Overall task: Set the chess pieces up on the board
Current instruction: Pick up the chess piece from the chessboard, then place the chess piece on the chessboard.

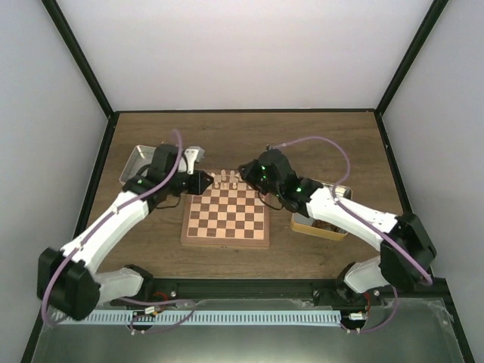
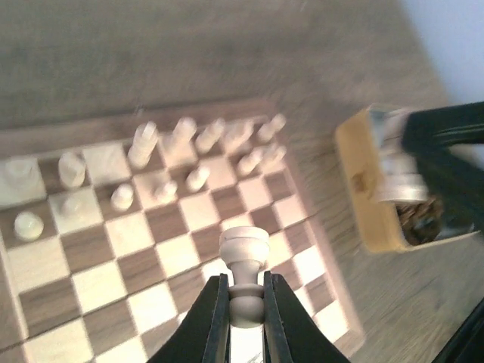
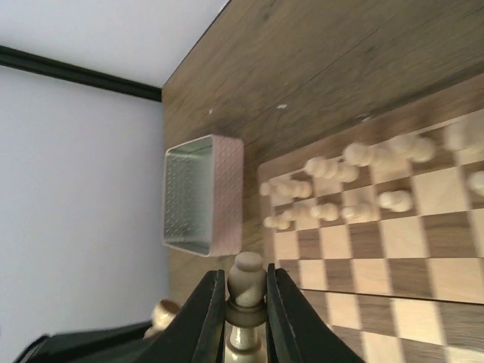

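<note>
The board lies in the middle of the table, with several pale chess pieces standing on its two far rows. My left gripper hovers at the board's far left corner. In the left wrist view this gripper is shut on a cream chess piece, whose wide end sticks out past the fingertips above the checks. My right gripper is at the far right of the rows. Seen from the right wrist, that gripper is shut on another pale piece by its rounded head.
A shallow metal tray sits at the back left, also visible as the tray beside the board's edge. A yellow tin with dark bits stands right of the board. Enclosure walls close in on both sides and the back.
</note>
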Tool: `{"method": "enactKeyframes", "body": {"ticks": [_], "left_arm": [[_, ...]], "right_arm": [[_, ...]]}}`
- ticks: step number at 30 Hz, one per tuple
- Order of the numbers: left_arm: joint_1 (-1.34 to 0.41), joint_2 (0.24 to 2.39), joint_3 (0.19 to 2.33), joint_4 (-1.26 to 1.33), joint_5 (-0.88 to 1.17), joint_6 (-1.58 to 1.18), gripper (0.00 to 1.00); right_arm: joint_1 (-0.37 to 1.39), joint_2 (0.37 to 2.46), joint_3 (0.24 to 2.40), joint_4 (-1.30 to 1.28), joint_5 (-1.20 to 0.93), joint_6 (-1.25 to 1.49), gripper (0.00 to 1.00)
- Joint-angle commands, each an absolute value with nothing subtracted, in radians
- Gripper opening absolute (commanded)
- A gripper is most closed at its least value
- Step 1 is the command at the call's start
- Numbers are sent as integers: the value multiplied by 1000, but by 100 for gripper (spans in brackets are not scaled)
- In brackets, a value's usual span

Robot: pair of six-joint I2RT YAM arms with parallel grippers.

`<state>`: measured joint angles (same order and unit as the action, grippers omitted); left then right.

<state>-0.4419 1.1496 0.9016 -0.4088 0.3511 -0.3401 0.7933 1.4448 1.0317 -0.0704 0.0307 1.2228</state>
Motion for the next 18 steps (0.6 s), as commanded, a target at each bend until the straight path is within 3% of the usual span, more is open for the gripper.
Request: {"method": "enactKeyframes", "body": {"ticks": [1, 14, 18], "left_arm": [[-440, 1308, 1013, -801, 327, -174, 4], [-488, 1539, 1082, -1005, 197, -179, 4], [-514, 1591, 1097, -1020, 174, -179, 9]], "right_arm": [[792, 1339, 957, -195, 209, 1102, 9], [792, 1169, 765, -225, 299, 1097, 12], [791, 1170, 761, -216, 301, 1089, 12]]}}
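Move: The left hand, holding a pale pawn, is bound for the empty near-left part of the chessboard, about 8 cm back, 3 cm right to left and 17 cm below; the standing pawns begin some 6 cm ahead, about straight on. For the right hand, holding a taller pale piece, the board's right edge lies about 10 cm right and 3 cm back, 18 cm below, and the left hand's spot 12 cm back, 11 cm left. Left lowers its pawn 13 cm towards the near-left squares, drawing back and tipping down; right retreats 9 cm rightward. ##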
